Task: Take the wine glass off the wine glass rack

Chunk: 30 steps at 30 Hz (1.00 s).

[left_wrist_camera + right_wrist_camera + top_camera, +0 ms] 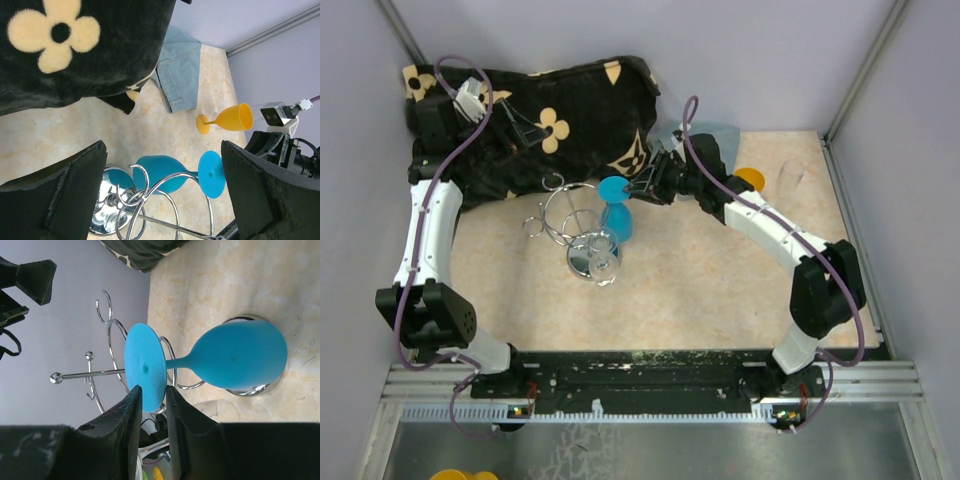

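A blue wine glass hangs upside down on the chrome wine glass rack, its stem in a looped wire arm. My right gripper is closing on the edge of the glass's round foot; the fingers are about to pinch it from both sides and the bowl hangs over the shiny base. My left gripper is open and empty, back left of the rack over the black cloth. Its view shows the glass and rack between its spread fingers.
A black cloth with cream flowers lies at the back left, with folded jeans beside it. An orange glass stands upright at the back right, next to a clear glass. Walls close in the table.
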Each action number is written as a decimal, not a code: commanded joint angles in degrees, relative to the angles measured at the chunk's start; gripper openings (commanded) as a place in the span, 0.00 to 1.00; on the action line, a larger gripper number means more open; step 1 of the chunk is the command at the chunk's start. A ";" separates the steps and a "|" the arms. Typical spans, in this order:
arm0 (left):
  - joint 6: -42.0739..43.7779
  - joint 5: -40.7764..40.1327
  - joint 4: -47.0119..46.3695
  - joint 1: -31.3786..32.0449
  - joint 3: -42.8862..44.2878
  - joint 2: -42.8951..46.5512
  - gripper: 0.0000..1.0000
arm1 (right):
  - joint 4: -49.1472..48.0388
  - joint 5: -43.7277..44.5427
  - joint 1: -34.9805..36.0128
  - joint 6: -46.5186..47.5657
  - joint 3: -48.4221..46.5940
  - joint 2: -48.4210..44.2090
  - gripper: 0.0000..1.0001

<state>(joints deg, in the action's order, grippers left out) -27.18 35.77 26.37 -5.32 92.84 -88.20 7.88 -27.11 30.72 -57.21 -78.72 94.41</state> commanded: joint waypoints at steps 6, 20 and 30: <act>0.09 1.54 -2.11 -0.54 -0.37 0.02 1.00 | -4.34 -0.85 0.92 -0.56 -0.08 1.97 0.26; 0.03 2.31 -2.37 -0.51 -1.35 0.28 1.00 | -3.83 0.32 0.93 -0.77 0.32 -0.28 0.05; 0.10 2.54 -2.38 -0.57 -2.09 0.75 1.00 | -3.73 0.81 0.84 -2.27 -1.97 -2.56 0.00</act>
<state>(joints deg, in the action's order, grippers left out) -27.18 37.15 25.63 -5.43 91.50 -88.20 5.34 -27.03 30.74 -59.07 -78.37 94.56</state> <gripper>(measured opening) 0.998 0.012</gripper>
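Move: The right hand's partly closed fingers straddle the near rim of the upturned blue wine glass's foot. The glass's middle is about 3 cm to the left, 1 cm ahead and 8 cm below. The rack's middle lies some 9 cm left and 4 cm back, about 10 cm lower. A clear glass hangs roughly 5 cm left and 10 cm back. From the idle left hand the blue glass is about 17 cm right, 7 cm back and 17 cm below. The right fingers shut on the rim of the blue wine glass's foot and pinch it at its edge nearest the hand. While they close from about a quarter open, the hand first sinks about 1.5 cm, pauses low, then rises some 2 cm beside the rack, its wrist nearly unturned. ##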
